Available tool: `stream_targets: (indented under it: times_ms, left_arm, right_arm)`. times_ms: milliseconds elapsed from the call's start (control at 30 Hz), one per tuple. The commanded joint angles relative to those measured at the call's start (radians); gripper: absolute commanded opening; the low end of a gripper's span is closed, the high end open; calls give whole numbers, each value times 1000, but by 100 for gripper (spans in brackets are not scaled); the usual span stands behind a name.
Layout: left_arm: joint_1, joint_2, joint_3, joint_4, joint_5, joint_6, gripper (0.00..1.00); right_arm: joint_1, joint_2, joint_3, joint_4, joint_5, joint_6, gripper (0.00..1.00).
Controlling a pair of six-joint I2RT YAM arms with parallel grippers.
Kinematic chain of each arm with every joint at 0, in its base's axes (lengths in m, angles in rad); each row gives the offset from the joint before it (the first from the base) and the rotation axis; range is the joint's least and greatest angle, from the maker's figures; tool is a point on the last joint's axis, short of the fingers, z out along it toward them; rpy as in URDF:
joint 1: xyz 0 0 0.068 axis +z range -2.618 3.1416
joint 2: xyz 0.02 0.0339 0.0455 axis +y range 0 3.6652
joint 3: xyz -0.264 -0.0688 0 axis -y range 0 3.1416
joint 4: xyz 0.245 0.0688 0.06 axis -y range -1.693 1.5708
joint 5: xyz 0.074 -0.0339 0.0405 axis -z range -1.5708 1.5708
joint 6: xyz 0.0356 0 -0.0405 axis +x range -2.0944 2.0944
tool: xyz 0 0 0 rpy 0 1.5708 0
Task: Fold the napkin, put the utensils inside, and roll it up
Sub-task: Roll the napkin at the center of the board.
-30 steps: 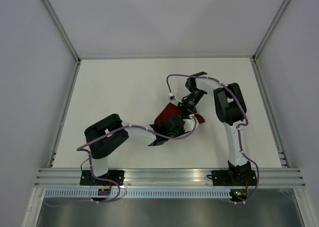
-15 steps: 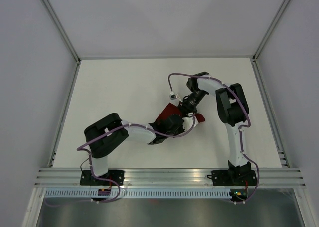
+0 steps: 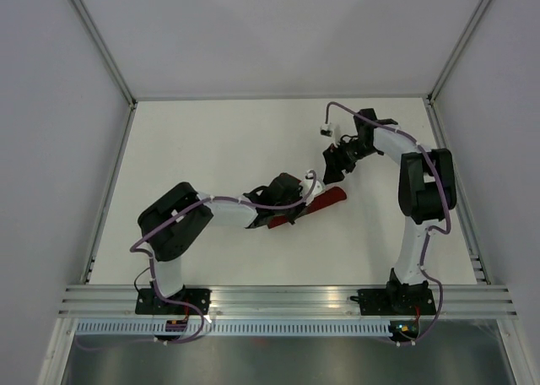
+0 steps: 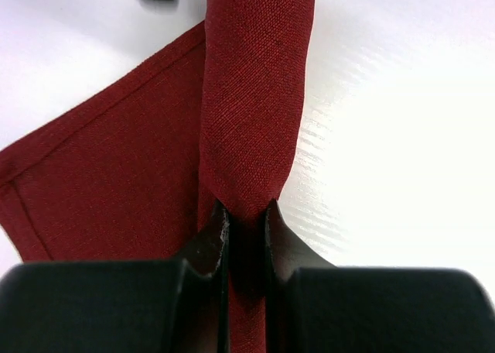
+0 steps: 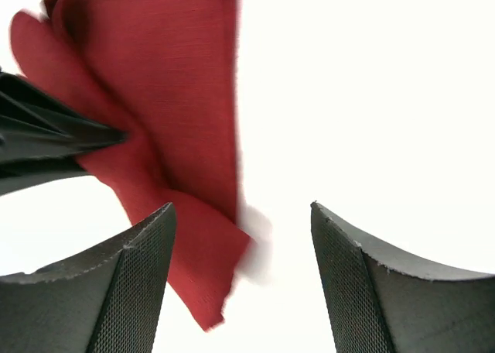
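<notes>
The dark red napkin (image 3: pixel 327 200) lies on the white table as a long narrow roll, with a flat flap (image 4: pixel 108 175) spread beside it. My left gripper (image 3: pixel 291 208) is shut on the near part of the roll (image 4: pixel 255 97), and the cloth is pinched between its black fingers (image 4: pixel 213 233). My right gripper (image 3: pixel 332 169) hangs open above and behind the roll's far end, with nothing between its fingers (image 5: pixel 135 283). In the right wrist view the napkin (image 5: pixel 170 97) lies below and ahead, clear of the right gripper (image 5: pixel 244 221). The utensils are hidden.
The left arm's black fingers (image 5: pixel 46 144) show at the left edge of the right wrist view. White table surface (image 3: pixel 194 149) surrounds the napkin, bounded by grey walls and metal rails (image 3: pixel 287 300) at the near edge.
The right gripper opened, let go of the napkin and drew back to the far right. The left gripper shut on the roll. The napkin now lies stretched out as a longer roll.
</notes>
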State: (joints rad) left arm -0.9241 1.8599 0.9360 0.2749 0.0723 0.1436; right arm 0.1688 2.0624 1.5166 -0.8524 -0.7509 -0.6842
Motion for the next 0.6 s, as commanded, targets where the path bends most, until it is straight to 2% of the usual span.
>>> stream_targets:
  times_ms: [0, 300, 333, 567]
  left_arm:
    - [48, 70, 20, -178, 179, -98, 2]
    - [171, 151, 121, -354, 435, -128, 2]
    - [179, 160, 132, -368, 451, -128, 2]
    - [232, 277, 245, -479, 647, -160, 2]
  right_arm:
    - [-52, -111, -64, 209, -22, 92, 76]
    - [-91, -393, -418, 499, 7, 15, 76]
    - [-91, -416, -477, 515, 5, -20, 78]
    - [-49, -542, -627, 547, -24, -204, 79]
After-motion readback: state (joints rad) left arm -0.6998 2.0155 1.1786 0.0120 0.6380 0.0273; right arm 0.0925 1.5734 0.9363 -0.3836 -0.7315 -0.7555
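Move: The left fingers are already shut on the roll. Its free right end lies about 13 cm to the right of them and 7 cm farther out, and the unrolled flap some 6 cm straight ahead of them. From the open right hand, that right end is roughly 6 cm back, with no clear sideways offset, and 3 cm below. The pinched part is about 14 cm back and 14 cm left, and the flap about 5 cm back and 13 cm left. Swinging right and up, the open right hand runs slightly forward, then curves back some 5 cm to hover just outside and above the roll's right end, its fingertips tilting forward about 25 degrees. The left hand keeps its pinch and creeps about 1 cm forward, its fingers tipping steeper and swinging from forward-right to nearly straight right. ##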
